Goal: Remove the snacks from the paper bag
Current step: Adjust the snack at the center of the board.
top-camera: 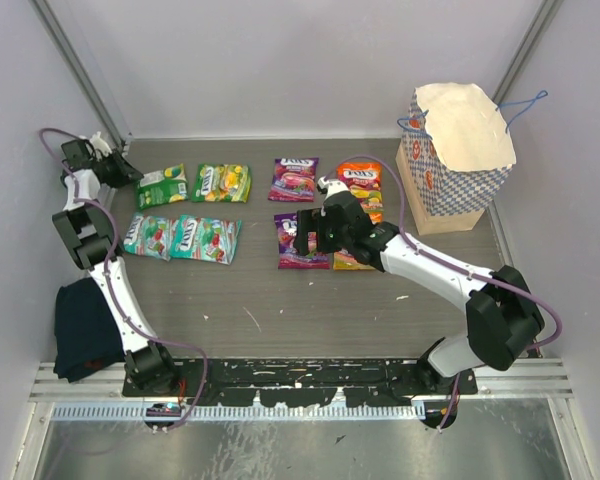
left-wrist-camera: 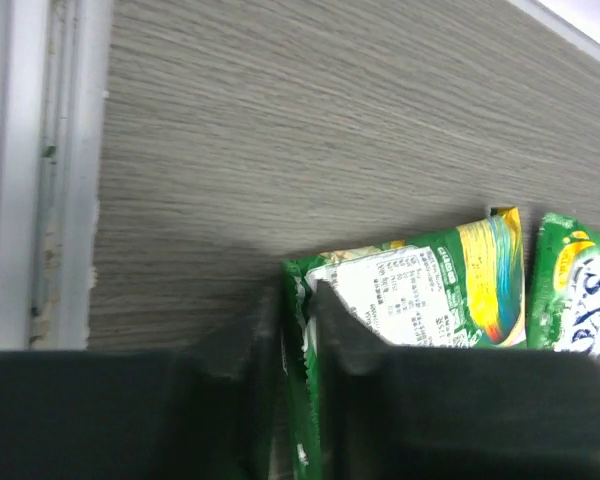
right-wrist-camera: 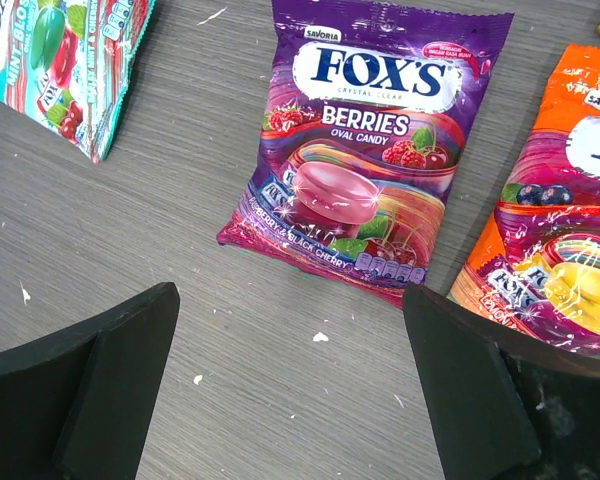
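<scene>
Several snacks lie flat on the table in two rows. At the far left, my left gripper point(top-camera: 123, 170) is shut on the left edge of a green packet point(top-camera: 162, 185); the left wrist view shows that packet point(left-wrist-camera: 420, 290) pinched between the fingers of the left gripper point(left-wrist-camera: 295, 300). A second green packet point(top-camera: 221, 183) lies beside it. My right gripper point(top-camera: 310, 238) hovers open over the near purple berries packet point(right-wrist-camera: 370, 150), with nothing between its fingers point(right-wrist-camera: 110, 370). An orange packet point(right-wrist-camera: 560, 250) lies to its right. The paper bag point(top-camera: 455, 175) stands at the back right, its cream inside showing.
Two teal packets point(top-camera: 185, 238) lie in the near row on the left. A dark blue cloth point(top-camera: 85, 330) lies at the table's left front corner. A pale side rail point(left-wrist-camera: 40, 170) runs close to the left gripper. Slanted frame posts stand at both back corners.
</scene>
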`<control>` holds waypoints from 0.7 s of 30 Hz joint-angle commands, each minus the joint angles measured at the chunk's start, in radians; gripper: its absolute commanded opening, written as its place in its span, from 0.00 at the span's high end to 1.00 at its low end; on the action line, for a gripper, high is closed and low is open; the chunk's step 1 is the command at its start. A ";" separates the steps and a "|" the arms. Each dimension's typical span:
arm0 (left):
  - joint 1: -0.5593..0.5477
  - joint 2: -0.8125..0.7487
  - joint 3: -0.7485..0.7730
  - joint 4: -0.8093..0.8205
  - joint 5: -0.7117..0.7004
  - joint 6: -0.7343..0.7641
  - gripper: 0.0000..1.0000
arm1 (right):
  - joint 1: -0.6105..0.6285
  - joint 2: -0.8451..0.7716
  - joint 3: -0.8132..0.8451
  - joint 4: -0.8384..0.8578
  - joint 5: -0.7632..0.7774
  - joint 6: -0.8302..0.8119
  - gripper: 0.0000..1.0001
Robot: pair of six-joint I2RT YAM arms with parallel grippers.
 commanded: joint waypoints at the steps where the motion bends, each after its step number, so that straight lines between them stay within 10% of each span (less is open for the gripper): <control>1: -0.002 -0.039 -0.076 0.084 0.089 0.002 0.93 | -0.003 -0.018 0.017 0.033 -0.015 -0.013 0.00; 21: -0.010 -0.359 -0.454 1.146 0.221 -0.310 1.00 | -0.002 -0.035 0.000 0.052 -0.022 -0.021 0.00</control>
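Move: The left hand's closing fingers are at the left edge of the far-left green snack, whose middle lies about 8 cm right, 2 cm back and 2 cm below. A second green snack is some 24 cm right and 2 cm back; the left teal snack is roughly 17 cm back and 9 cm right. From the right hand the far-left green snack lies about 37 cm left, 26 cm ahead and 12 cm below. The left fingers pinch the green snack's left edge, drift right, then lift about 12 cm, tilting up some 30 degrees. ##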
